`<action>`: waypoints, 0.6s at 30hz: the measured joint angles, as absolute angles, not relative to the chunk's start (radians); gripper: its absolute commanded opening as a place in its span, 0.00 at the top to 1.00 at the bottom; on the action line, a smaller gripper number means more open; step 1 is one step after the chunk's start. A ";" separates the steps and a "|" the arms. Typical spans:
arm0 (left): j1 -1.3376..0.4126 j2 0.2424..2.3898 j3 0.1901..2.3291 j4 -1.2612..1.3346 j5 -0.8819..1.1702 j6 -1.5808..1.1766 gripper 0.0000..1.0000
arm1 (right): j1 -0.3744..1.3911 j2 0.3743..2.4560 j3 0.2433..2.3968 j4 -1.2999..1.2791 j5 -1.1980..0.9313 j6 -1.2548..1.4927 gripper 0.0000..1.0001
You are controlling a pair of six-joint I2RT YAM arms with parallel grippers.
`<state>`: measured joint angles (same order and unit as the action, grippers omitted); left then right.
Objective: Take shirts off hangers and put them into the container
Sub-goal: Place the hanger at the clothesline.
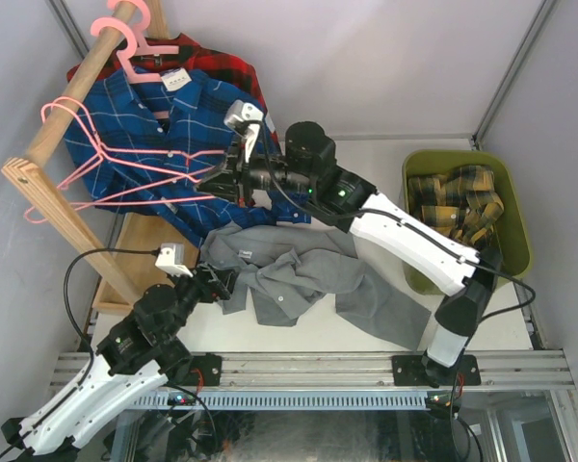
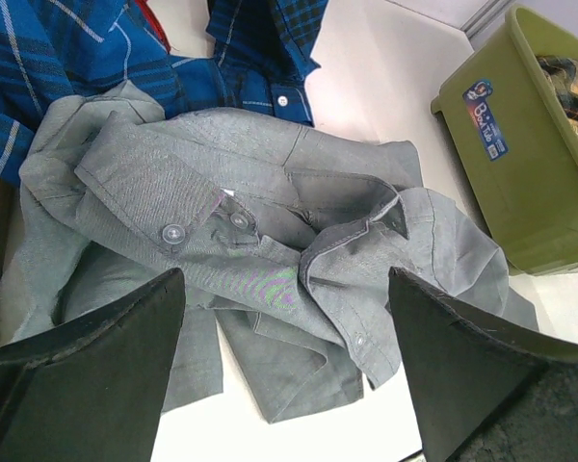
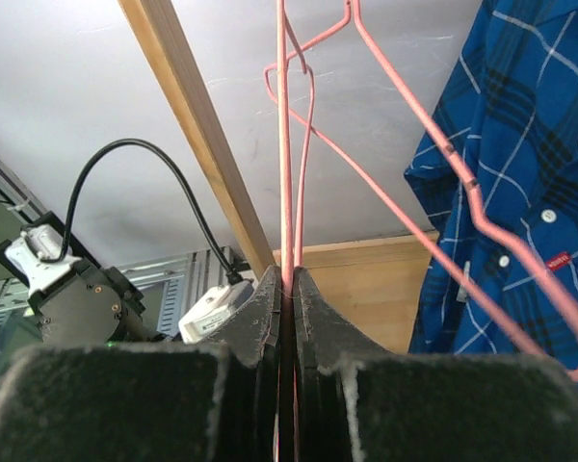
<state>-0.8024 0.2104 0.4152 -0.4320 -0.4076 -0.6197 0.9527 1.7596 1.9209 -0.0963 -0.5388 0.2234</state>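
Note:
The grey shirt (image 1: 299, 279) (image 2: 231, 173) lies crumpled on the table, off any hanger. My left gripper (image 1: 222, 282) (image 2: 287, 279) hovers open just above its left edge, holding nothing. A blue plaid shirt (image 1: 164, 125) (image 3: 520, 144) hangs from the rail, with a red-black plaid shirt (image 1: 222, 67) behind it. Thin pink hangers (image 1: 106, 159) (image 3: 282, 144) stick out in front of the blue shirt. My right gripper (image 1: 206, 183) (image 3: 286, 274) is shut on their pink wire. The olive-green container (image 1: 409, 168) (image 2: 530, 164) at the right holds the yellow-black plaid shirt (image 1: 458, 202).
A thick wooden rail (image 1: 72, 91) (image 3: 197, 125) slants along the left side on a flat wooden base board (image 1: 140, 250). White walls with metal corner posts close in the table. The right arm reaches across the middle, over the grey shirt.

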 measured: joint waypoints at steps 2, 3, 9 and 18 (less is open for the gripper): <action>-0.802 0.212 0.415 -0.432 -0.408 -0.620 0.11 | 0.956 1.709 1.858 -0.082 -0.505 0.213 1.00; -0.802 0.213 0.415 -0.432 -0.408 -0.620 0.11 | 0.956 1.681 1.825 -0.059 -0.489 0.210 1.00; -0.802 0.226 0.415 -0.433 -0.408 -0.619 0.11 | 0.956 1.548 1.695 0.017 -0.468 0.205 1.00; -0.802 0.257 0.415 -0.433 -0.416 -0.619 0.11 | 0.948 1.497 1.646 0.040 -0.447 0.168 1.00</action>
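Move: The right hand holds the empty hanger by its end, with its hook already over the clothesline, some 26 cm to the left, 9 cm ahead and 10 cm above. The second empty hanger lies about 17 cm left and 5 cm ahead, near hand height; the blue plaid shirt hangs roughly 12 cm ahead, 5 cm left and 8 cm lower. From the left hand the hooking spot is about 28 cm left, 13 cm ahead and 35 cm up. Keeping its pinch, the right hand pulls the hooked hanger about 6 cm right, rising 3 cm. ##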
